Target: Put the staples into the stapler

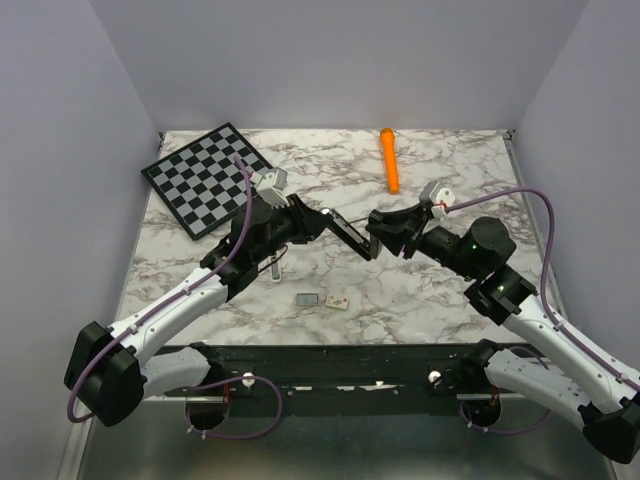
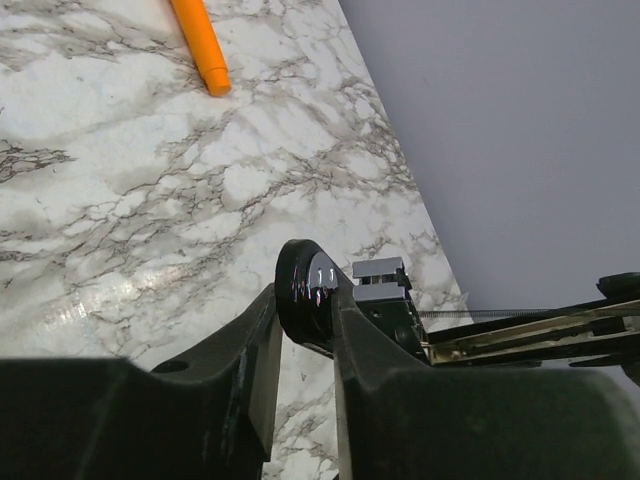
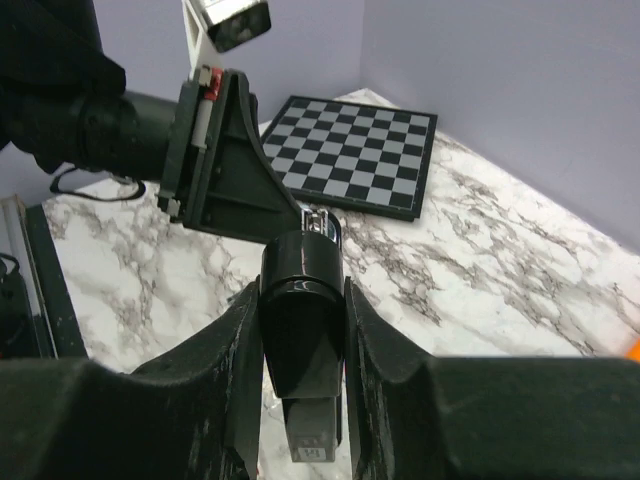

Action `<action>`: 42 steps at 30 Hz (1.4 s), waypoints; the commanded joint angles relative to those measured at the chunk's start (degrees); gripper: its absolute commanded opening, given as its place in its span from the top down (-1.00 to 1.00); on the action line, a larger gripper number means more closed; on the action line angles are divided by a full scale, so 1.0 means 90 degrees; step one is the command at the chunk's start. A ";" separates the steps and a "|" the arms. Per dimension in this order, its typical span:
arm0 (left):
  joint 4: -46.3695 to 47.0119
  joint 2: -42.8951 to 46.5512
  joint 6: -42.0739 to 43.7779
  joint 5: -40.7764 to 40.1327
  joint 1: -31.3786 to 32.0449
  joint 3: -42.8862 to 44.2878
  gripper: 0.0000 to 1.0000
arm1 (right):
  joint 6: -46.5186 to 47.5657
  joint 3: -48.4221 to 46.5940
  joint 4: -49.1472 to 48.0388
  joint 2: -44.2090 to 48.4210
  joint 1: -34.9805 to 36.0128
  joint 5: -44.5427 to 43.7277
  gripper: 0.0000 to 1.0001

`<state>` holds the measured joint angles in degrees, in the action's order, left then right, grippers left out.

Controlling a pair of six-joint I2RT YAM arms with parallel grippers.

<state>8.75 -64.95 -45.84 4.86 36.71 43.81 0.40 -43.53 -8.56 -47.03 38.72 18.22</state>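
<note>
The black stapler (image 1: pixel 350 235) hangs above the table's middle, held between both arms. My left gripper (image 1: pixel 318 220) is shut on one rounded black end (image 2: pixel 305 290); beside that end a chrome part (image 2: pixel 380 282) and a metal rail (image 2: pixel 530 338) with a thin spring run off to the right. From the other side, my right gripper (image 1: pixel 378 232) is shut on the stapler's black body (image 3: pixel 303 320), its fingers (image 3: pixel 240 350) pressed to both flanks. The staples (image 1: pixel 307 299), a small grey block, lie on the marble below, apart from both grippers.
A tiny white piece (image 1: pixel 337 301) lies just right of the staples. An orange marker (image 1: pixel 389 158) rests at the back, also visible as the marker (image 2: pixel 200 45). A chessboard (image 1: pixel 207 178) occupies the back left corner, and the chessboard (image 3: pixel 355 150) appears behind the stapler.
</note>
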 commanded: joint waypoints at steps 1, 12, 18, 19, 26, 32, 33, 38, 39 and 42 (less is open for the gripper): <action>-0.1588 -0.0654 0.0846 -0.0677 -0.0124 -0.0444 0.30 | -0.0582 -0.1013 -0.3531 0.0245 0.0063 0.0369 0.99; -0.0858 -0.0704 0.0670 0.0083 -0.0124 -0.0922 -0.16 | -0.0718 -0.1355 -0.4194 -0.0360 -0.0307 0.0212 0.99; -0.0232 -0.0411 0.0796 0.0553 -0.0124 -0.1079 -0.29 | -0.1060 -0.1423 -0.4556 -0.0770 -0.0454 0.0339 0.99; -0.0153 -0.0304 0.0855 0.0573 -0.0124 -0.1147 -0.32 | -0.1080 -0.1452 -0.4547 -0.0810 -0.0493 0.0368 0.99; 0.0677 0.1451 0.2113 0.0709 -0.0133 -0.1411 -0.70 | -0.1431 -0.1336 -0.4538 -0.0966 -0.0699 0.0690 0.99; 0.1039 0.1895 0.3704 0.2075 -0.0143 -0.1080 -0.96 | -0.1626 -0.1209 -0.4381 -0.0986 -0.0699 0.1178 0.99; 0.1049 0.1856 0.3833 0.2299 -0.0153 -0.1002 -0.96 | -0.1656 -0.1189 -0.4294 -0.0986 -0.0699 0.1305 0.99; 0.1137 0.1281 0.4302 0.3499 -0.0153 -0.0388 -0.96 | -0.1802 -0.1053 -0.4001 -0.0928 -0.0699 0.1686 0.99; 0.1146 0.1173 0.4380 0.3667 -0.0153 -0.0289 -0.95 | -0.1822 -0.1033 -0.3884 -0.0908 -0.0699 0.1745 0.99; 0.1185 0.0762 0.4372 0.4378 -0.0153 0.0131 -0.89 | -0.1861 -0.0955 -0.3698 -0.0849 -0.0708 0.1930 0.99</action>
<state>17.06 -54.41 -10.79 31.11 35.59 39.94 -15.05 -52.84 -41.19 -56.69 32.56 32.16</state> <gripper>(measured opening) 0.968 0.379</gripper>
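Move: The black stapler slants between both hands, an end pinched in each. Its middle lies about 6 cm to the left hand's right, 3 cm back and 5 cm higher; from the right hand it is some 6 cm left, 3 cm ahead and 5 cm lower. On the table roughly 22 cm below the left hand, the staple tray sits about 12 cm back and 5 cm left, and the small card 13 cm back and 3 cm right. The stapler leaves the left fingers as they spread wide; that hand dips about 15 cm and draws back, then climbs to some 5 cm above its start, fingers tipping up and swinging clockwise. The right hand keeps its pinch on the other end and rises quickly by about 20 cm, fingers tilting upward, then eases down some 5 cm. ##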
